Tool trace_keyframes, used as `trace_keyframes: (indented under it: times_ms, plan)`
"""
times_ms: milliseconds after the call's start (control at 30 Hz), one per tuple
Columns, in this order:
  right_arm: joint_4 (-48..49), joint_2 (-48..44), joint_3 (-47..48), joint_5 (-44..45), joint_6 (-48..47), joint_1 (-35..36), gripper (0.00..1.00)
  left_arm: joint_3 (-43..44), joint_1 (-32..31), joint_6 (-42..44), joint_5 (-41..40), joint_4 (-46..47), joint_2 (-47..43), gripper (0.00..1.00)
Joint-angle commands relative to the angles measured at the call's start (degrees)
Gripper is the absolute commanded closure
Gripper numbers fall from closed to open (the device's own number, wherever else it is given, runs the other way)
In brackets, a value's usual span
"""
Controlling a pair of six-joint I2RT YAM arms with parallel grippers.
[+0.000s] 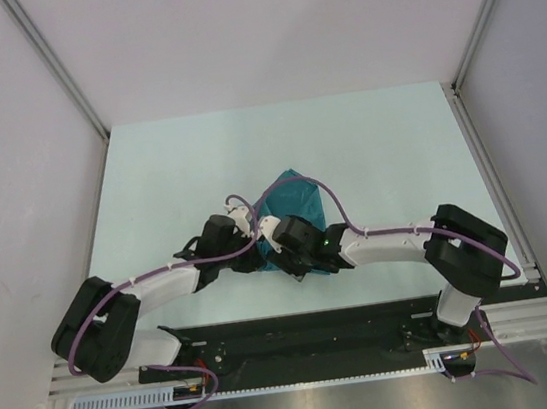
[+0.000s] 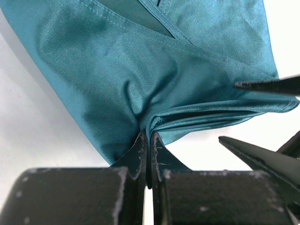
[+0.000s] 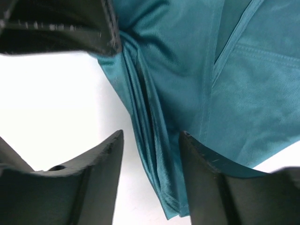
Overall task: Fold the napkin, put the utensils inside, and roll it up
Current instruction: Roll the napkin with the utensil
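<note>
The teal napkin lies bunched near the middle of the table, partly under both wrists. My left gripper is shut on a gathered fold of the napkin, pinching it at the fingertips. My right gripper is open, its fingers standing either side of a pleated napkin edge without squeezing it. In the left wrist view the right gripper's fingers show at the right, by the cloth's corner. From above, the two grippers meet at the napkin's near edge. The utensils are out of view.
The pale table top stretches around the napkin. White walls with metal frame rails enclose it at left, right and back. The black base plate runs along the near edge.
</note>
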Motion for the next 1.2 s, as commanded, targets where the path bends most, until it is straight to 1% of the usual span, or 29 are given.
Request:
trace_keyframes:
  times_ms: [0, 33, 300, 367, 467, 500, 567, 600, 633, 667, 733, 767, 800, 833, 867, 900, 933, 967, 1000, 1100, 1167]
  plan:
    - [1.1, -0.2, -1.0, 5.2, -2.2, 2.8, 0.47, 1.6, 0.8, -0.7, 0.5, -0.3, 0.3, 1.0]
    - [1.2, -0.4, -1.1, 6.2, -2.3, 3.4, 0.5, 1.6, 0.9, -0.8, 0.6, -0.3, 0.3, 1.0]
    - [2.3, -0.1, -3.0, 11.4, -2.3, 6.2, 0.56, 1.4, 1.3, -1.1, 0.9, -0.3, 0.0, 1.0]
    - [2.3, 1.1, -3.1, 12.1, -2.1, 6.2, 0.6, 1.5, 1.4, -1.1, 1.1, -0.1, -0.1, 1.0]
    - [1.7, 2.4, -2.4, 12.2, -1.8, 5.7, 0.72, 1.3, 1.4, -1.0, 1.8, 0.3, -0.1, 1.0]
    - [1.2, 2.5, -2.2, 10.9, -1.7, 5.6, 0.82, 1.2, 1.4, -1.0, 2.6, 0.9, -0.3, 1.0]
    - [-0.1, 3.2, -1.0, 8.7, -1.6, 5.0, 0.91, 1.1, 1.5, -1.0, 3.0, 1.4, -0.7, 1.0]
    - [-0.9, 3.3, -0.3, 5.9, -1.6, 4.4, 0.97, 1.0, 1.5, -1.0, 3.5, 1.8, -0.8, 1.0]
    - [-1.6, 3.6, 0.2, 4.3, -1.5, 4.0, 1.0, 1.0, 1.5, -1.0, 3.6, 1.9, -1.2, 1.0]
    - [-3.0, 3.7, 1.3, 0.6, -1.4, 3.7, 1.0, 1.1, 1.6, -1.1, 3.9, 1.9, -1.4, 1.0]
    - [-5.7, 3.9, 2.6, -3.6, -0.9, 2.0, 1.0, 1.3, 2.2, -1.6, 4.9, 1.9, -2.0, 0.88]
    - [-6.7, 4.0, 4.1, -8.4, -0.7, 1.2, 1.0, 1.5, 2.6, -2.0, 5.1, 1.9, -3.2, 0.83]
    - [-7.9, 4.3, 4.8, -10.4, -0.4, 0.0, 1.0, 1.5, 3.3, -2.3, 5.1, 1.9, -4.0, 0.69]
    - [-9.8, 4.5, 5.7, -12.4, -0.1, -0.9, 1.0, 1.5, 3.7, -2.5, 4.8, 1.5, -4.8, 0.63]
    - [-10.8, 4.6, 6.4, -16.2, 0.1, -1.7, 1.0, 1.5, 4.0, -2.6, 4.5, 1.3, -7.0, 0.57]
    - [-11.6, 5.3, 7.8, -18.0, 0.2, -2.3, 1.0, 1.4, 4.7, -2.7, 4.3, 0.9, -8.1, 0.48]
    - [-13.1, 5.5, 8.5, -20.0, 0.4, -3.8, 1.0, 1.3, 5.0, -2.7, 3.3, -0.1, -9.4, 0.43]
    - [-13.7, 6.0, 9.1, -23.9, 0.5, -4.5, 1.0, 1.3, 5.3, -2.8, 2.4, -1.0, -10.5, 0.38]
    - [-14.2, 6.9, 10.4, -25.8, 0.7, -5.4, 1.0, 1.2, 5.3, -2.6, 1.6, -1.7, -12.7, 0.31]
    - [-16.2, 8.9, 12.4, -32.6, 1.1, -8.2, 1.0, 0.7, 5.4, -2.4, -2.1, -5.3, -16.8, 0.24]
    - [-17.2, 11.1, 14.2, -37.0, 1.2, -10.2, 1.0, -0.7, 5.4, -2.3, -4.0, -6.4, -18.8, 0.22]
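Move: The right hand hovers half open over the napkin's rolled near edge; the stretch it will pinch is about 2 cm below, 1 cm back and 2 cm to its right. That edge's right end is some 6 cm to its right and 1 cm back, the napkin's far corner about 20 cm ahead. The left fingers already hold the edge; the right hand's pinching spot lies roughly 7 cm to their right and 2 cm back. Sinking about 2.5 cm while easing back and right onto the rolled near edge, the right fingers shut and pinch it, then rise some 1.5 cm with it and slip left, the wrist turning about 30 degrees so the tips swing back towards the base. The left hand holds its end still until that grip is made, then opens wide and rises some 6 cm, also drifting forward and left off the cloth. ##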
